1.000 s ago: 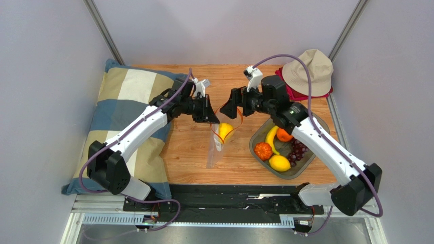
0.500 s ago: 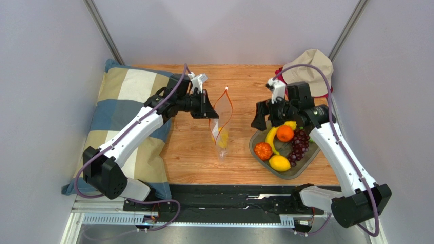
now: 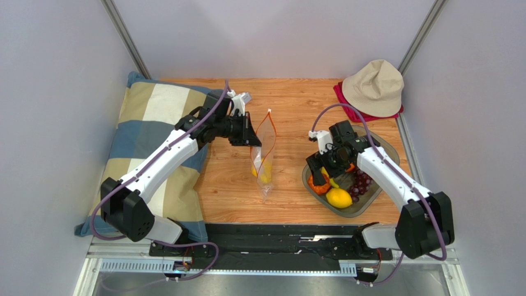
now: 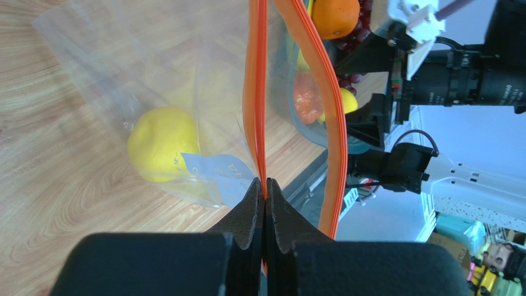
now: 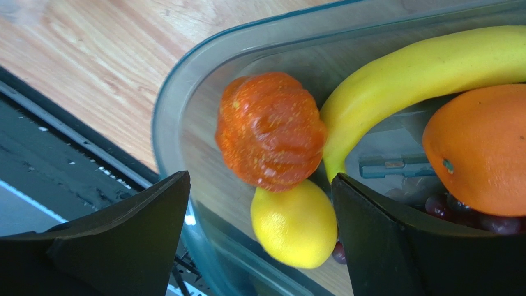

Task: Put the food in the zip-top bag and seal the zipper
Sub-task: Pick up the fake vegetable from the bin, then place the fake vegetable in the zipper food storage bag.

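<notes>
My left gripper (image 3: 253,139) is shut on the orange-red zipper strip (image 4: 255,98) of the clear zip-top bag (image 3: 264,161) and holds it hanging above the table, mouth open. A yellow fruit (image 4: 162,144) lies inside the bag. My right gripper (image 3: 322,173) is open and empty, low over the grey tray (image 3: 390,150), its jaws either side of the pumpkin. The orange pumpkin (image 5: 270,137), banana (image 5: 413,66), orange (image 5: 478,147) and purple grapes (image 3: 362,182) lie in the tray.
A checked pillow (image 3: 148,117) lies along the table's left side. A beige hat (image 3: 374,87) on a red cloth (image 3: 346,98) sits at the back right. A black rail (image 3: 278,237) runs along the near table edge.
My right gripper has swung right and dropped down into the tray over the pumpkin and lemon. The left gripper still holds the bag.
</notes>
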Robot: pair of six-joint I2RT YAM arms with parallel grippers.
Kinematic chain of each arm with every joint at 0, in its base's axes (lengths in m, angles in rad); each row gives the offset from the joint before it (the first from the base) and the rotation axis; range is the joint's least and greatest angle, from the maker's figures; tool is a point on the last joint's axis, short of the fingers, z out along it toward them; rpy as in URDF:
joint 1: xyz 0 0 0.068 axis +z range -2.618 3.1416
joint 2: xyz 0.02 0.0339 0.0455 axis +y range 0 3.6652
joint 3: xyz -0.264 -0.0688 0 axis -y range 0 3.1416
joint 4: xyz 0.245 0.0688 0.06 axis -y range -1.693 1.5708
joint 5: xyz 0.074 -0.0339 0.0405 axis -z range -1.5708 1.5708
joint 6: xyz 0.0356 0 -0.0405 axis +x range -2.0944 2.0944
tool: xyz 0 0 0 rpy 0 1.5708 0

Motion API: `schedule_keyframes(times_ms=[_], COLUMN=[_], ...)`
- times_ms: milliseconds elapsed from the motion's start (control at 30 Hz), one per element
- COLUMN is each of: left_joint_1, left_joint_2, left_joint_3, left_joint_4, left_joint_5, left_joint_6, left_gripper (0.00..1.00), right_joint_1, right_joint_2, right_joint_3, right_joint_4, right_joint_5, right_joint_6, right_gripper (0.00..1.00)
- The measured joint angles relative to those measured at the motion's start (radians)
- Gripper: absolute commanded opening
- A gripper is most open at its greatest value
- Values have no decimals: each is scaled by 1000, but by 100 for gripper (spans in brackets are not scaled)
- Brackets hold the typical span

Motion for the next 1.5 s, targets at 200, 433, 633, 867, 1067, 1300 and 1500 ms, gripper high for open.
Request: schedule_keyframes(times_ms=[200, 433, 633, 867, 1067, 1300, 1500], left_joint_1=[0, 0, 0, 0, 0, -10, -34], left_joint_2=[0, 0, 2, 18, 45, 77, 87], left_joint_3=[-13, -21, -21, -21, -20, -2, 23], left_joint_4=[0, -1, 0, 0, 0, -14, -18], left_joint_5=[-16, -31, -39, -38, -38, -39, -48], left_joint_6=[10, 16, 19, 19, 18, 19, 19], left_gripper=[0, 0, 0, 0, 0, 0, 0], right_joint_1=[0, 1, -28, -113, -131, -29, 135], right_joint_2=[100, 164, 151, 82, -27, -60, -10], right_joint_3=[-16, -29, -29, 83, 299, 423, 441], right_joint_4=[60, 112, 97, -18, -16, 169, 335], right_joint_5=[14, 10, -29, -84, -196, -252, -185], right_joint_6=[-11, -27, -45, -50, 35, 286, 420], right_gripper=[84, 61, 29, 0, 0, 0, 0])
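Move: The orange pumpkin, the fake vegetable wanted now, lies almost under the open right hand, about 1 cm ahead and 5 cm below. The lemon is some 4 cm back and 6 cm right of the hand, the banana about 5 cm ahead and 3 cm right, both about 5 cm below. The bag's mouth is roughly 18 cm left, 7 cm ahead and 12 cm higher. From the left hand, the pumpkin is about 20 cm right, 6 cm back and 17 cm below. Right hand sinks 4 cm, pinches the pumpkin, lifts it about 25 cm and carries it left towards the bag. ##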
